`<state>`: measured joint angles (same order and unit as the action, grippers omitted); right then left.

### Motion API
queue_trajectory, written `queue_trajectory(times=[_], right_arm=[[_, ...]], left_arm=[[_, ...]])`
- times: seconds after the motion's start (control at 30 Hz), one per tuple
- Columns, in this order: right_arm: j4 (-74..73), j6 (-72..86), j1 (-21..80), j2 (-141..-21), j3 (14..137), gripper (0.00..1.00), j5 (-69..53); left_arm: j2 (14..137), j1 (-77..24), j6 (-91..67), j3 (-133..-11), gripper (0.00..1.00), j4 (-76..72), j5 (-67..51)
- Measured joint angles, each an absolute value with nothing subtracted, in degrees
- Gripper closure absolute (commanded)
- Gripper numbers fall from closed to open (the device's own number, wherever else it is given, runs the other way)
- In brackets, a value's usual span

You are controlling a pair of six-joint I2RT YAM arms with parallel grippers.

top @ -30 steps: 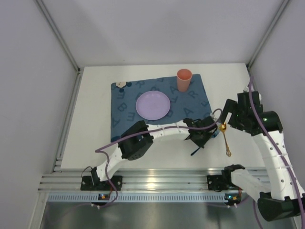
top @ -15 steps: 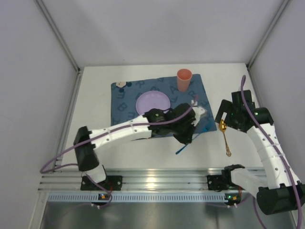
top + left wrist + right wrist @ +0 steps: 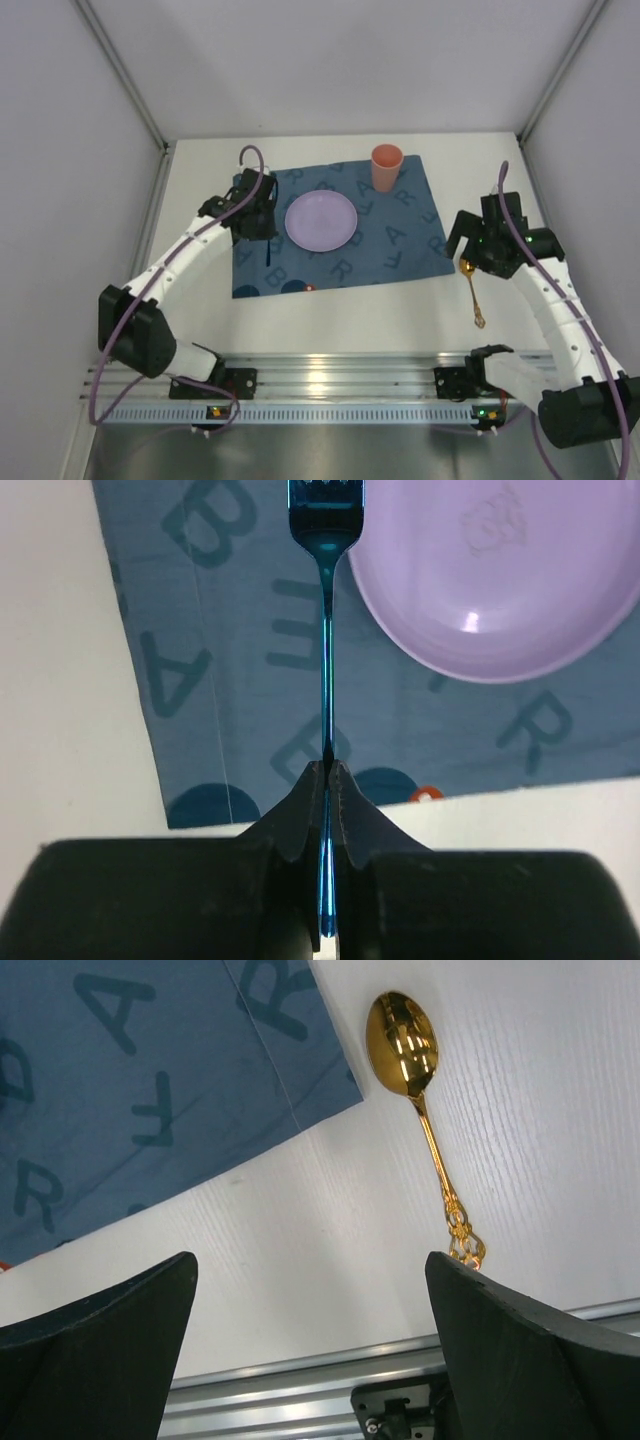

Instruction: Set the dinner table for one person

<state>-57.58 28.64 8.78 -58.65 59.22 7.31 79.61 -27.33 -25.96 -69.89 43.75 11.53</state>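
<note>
My left gripper [image 3: 265, 232] [image 3: 328, 770] is shut on the handle of a blue fork [image 3: 270, 252] [image 3: 325, 630]. The fork hangs tines-first over the dark blue lettered placemat [image 3: 400, 235] [image 3: 220, 680], just left of the lilac plate [image 3: 320, 220] [image 3: 490, 570]. A salmon cup [image 3: 386, 167] stands at the mat's far edge. A gold spoon [image 3: 473, 295] [image 3: 405, 1035] lies on the white dinner table [image 3: 195, 300] [image 3: 300, 1210], off the mat's right corner. My right gripper [image 3: 478, 250] [image 3: 308, 1260] hovers open and holds nothing, with the spoon just beyond its right finger [image 3: 530, 1330].
A silver rail [image 3: 320, 375] [image 3: 300, 1390] runs along the near edge between the arm bases. Grey walls close in the table on the left, right and far sides. Small round prints and a red spot [image 3: 425, 795] mark the mat's near edge.
My left arm has swung the fork from the mat's right front corner across to the left of the plate. The right arm has drifted slightly left, its gripper still open.
</note>
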Motion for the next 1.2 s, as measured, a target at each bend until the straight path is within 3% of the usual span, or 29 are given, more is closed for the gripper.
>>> queue_trajectory(times=[0.43, 0.47, 0.5, 0.6, 0.7, 1.0, 1.2], right_arm=[[-58.39, 26.85, 8.75, -55.18, 58.06, 0.03, 6.22], [-58.39, 26.74, 8.75, -55.07, 58.06, 0.02, 6.15], [-58.41, 26.59, 8.75, -54.94, 58.06, 0.03, 6.04], [-58.54, 26.46, 8.75, -54.72, 58.06, 0.02, 5.8], [-58.87, 26.0, 8.75, -54.7, 58.06, 0.02, 5.72], [-60.86, 23.75, 8.56, -56.1, 59.27, 0.0, 9.5], [-59.57, 24.53, 5.82, -58.35, 54.19, 0.0, 10.31]], left_arm=[[102.67, -20.18, -23.59, -69.82, 0.99, 33.56, 9.43], [103.9, -20.18, -23.51, -69.91, 0.93, 33.01, 9.06], [105.01, -20.16, -23.4, -70.11, 0.78, 32.67, 8.75], [107.18, -19.99, -22.81, -70.83, 0.54, 31.88, 8.62], [107.44, -19.53, -22.87, -71.33, 0.46, 30.28, 8.38], [107.74, -18.2, -22.94, -73.63, 0.46, 31.55, 8.14], [100.6, -18.04, -24.14, -77.82, 0.47, 35.66, 5.34]])
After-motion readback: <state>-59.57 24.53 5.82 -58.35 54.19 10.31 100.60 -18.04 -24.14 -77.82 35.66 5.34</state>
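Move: The left hand holds the fork above the blue cloth. The bare strip of cloth it is bound for lies about 7 cm ahead, 2 cm left and 15 cm below. Beside it the purple plate's middle is some 12 cm ahead and 11 cm right of the hand, and the cloth's near left corner is 9 cm back and 13 cm left. From the open right hand the spoon lies about 5 cm right, 1 cm ahead and 16 cm below, with the cloth's near right corner 6 cm straight ahead. Down about 15 cm and some 6 cm forward goes the left hand, tipping its fingers steeper by about 15 degrees, to lay the fork on the cloth left of the plate; there the fingers open to about half, let go of the handle, and the hand rises clear, still easing forward. The right hand, wide open, barely drifts at first, then sinks and shifts right a few centimetres towards the spoon. ##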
